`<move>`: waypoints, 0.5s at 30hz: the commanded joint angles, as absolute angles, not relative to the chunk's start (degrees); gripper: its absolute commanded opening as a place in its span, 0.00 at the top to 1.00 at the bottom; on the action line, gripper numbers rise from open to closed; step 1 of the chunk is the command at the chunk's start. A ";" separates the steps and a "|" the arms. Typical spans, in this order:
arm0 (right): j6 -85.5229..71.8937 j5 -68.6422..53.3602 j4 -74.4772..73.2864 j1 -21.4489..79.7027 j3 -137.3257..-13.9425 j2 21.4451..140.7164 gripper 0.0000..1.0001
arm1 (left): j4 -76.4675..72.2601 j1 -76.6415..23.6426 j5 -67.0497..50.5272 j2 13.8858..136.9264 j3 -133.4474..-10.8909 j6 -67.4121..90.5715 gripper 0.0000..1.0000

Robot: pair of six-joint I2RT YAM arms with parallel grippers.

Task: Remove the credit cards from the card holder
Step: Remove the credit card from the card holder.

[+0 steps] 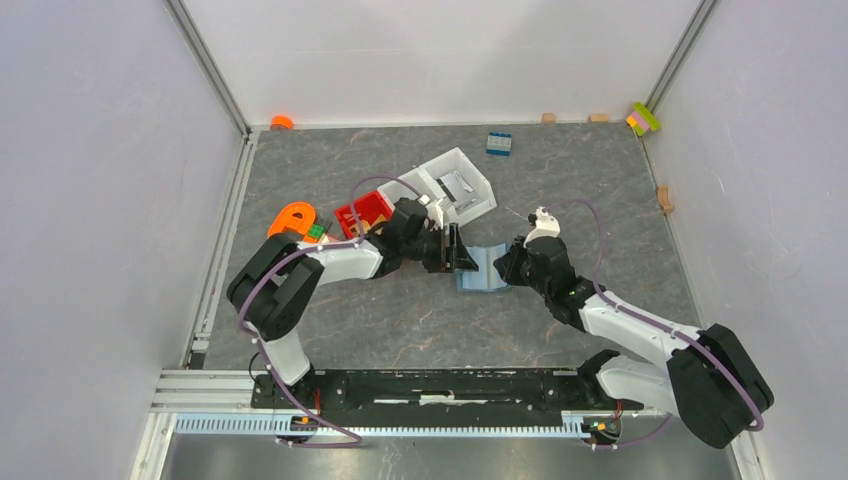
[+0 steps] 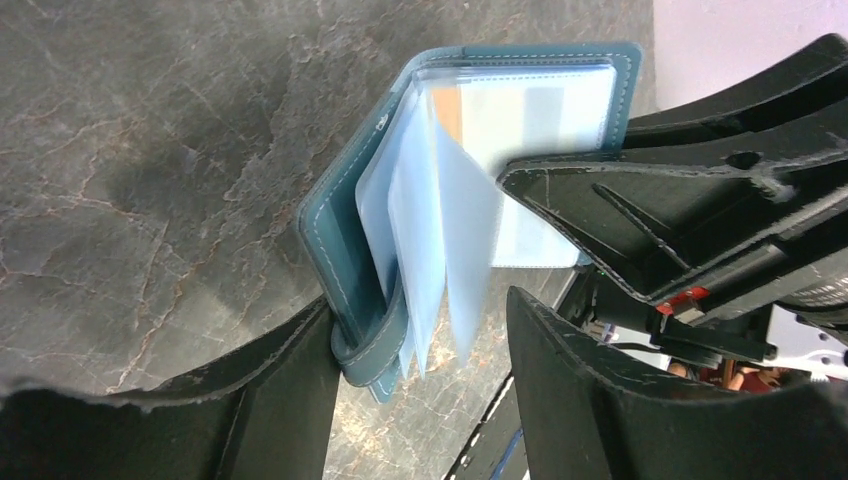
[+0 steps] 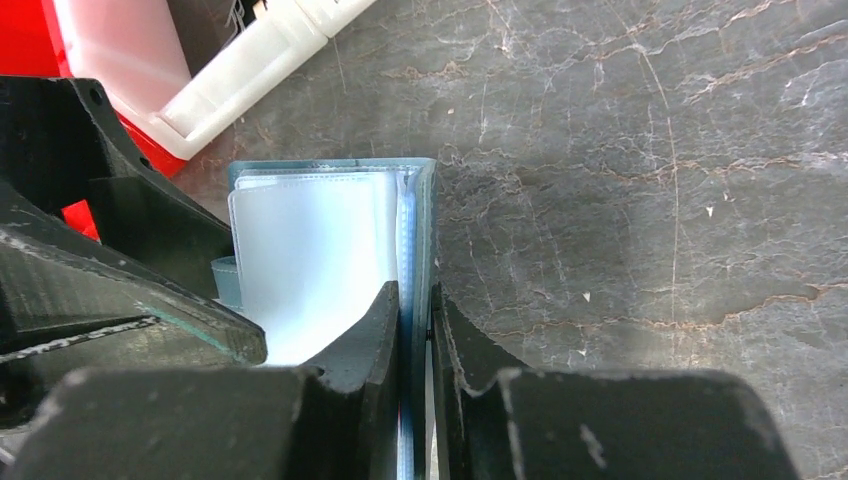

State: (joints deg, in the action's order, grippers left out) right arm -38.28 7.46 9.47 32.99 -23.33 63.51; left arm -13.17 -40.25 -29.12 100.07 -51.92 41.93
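Note:
The teal card holder (image 1: 478, 276) lies open in the middle of the table between both arms. My right gripper (image 3: 418, 300) is shut on one edge of its cover and holds it upright. In the left wrist view the card holder (image 2: 330, 230) fans out its clear plastic sleeves (image 2: 440, 220). The orange edge of one of the credit cards (image 2: 447, 108) shows inside a sleeve. My left gripper (image 2: 420, 315) is open around the strap and the loose sleeves, its left finger (image 2: 280, 380) against the cover. From above, the left gripper (image 1: 460, 252) and right gripper (image 1: 503, 265) face each other across the holder.
A white bin (image 1: 455, 185) and a red box (image 1: 362, 212) stand just behind the left arm, with an orange object (image 1: 293, 218) to their left. A blue studded brick (image 1: 498, 143) lies near the back wall. Small blocks sit along the back and right edges.

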 commanded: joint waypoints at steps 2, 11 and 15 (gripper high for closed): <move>-38.01 5.51 9.89 32.96 -27.06 66.38 0.89 | -13.17 -40.34 -31.60 103.49 -54.61 42.17 0.34; -37.97 0.46 14.08 32.95 -26.35 67.57 0.66 | -12.80 -40.34 -32.34 105.39 -55.46 42.36 0.55; -37.28 -2.02 15.48 32.94 -26.04 67.54 0.55 | -12.59 -40.34 -31.88 105.49 -55.55 42.12 0.72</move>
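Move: The card holder lies open between the hands: its middle is about 4 cm to the left hand's right, 1 cm back and 4 cm below, its left end just under those fingers. From the right hand, which already grips its right cover, the middle is some 4 cm left, 1 cm back and 3 cm down. The white tray stands about 15 cm ahead and 1 cm left of the left hand, the red tray 7 cm ahead and 19 cm left, both about 4 cm lower. The card holder's left end is taken between the left fingers, which sink about 3 cm over it with hardly any sideways travel and then close to pinch it. Meanwhile the right hand goes down about 1 cm, opens to let go of the right cover, and shifts some 2 cm left towards the left hand, rising slightly at the end. ##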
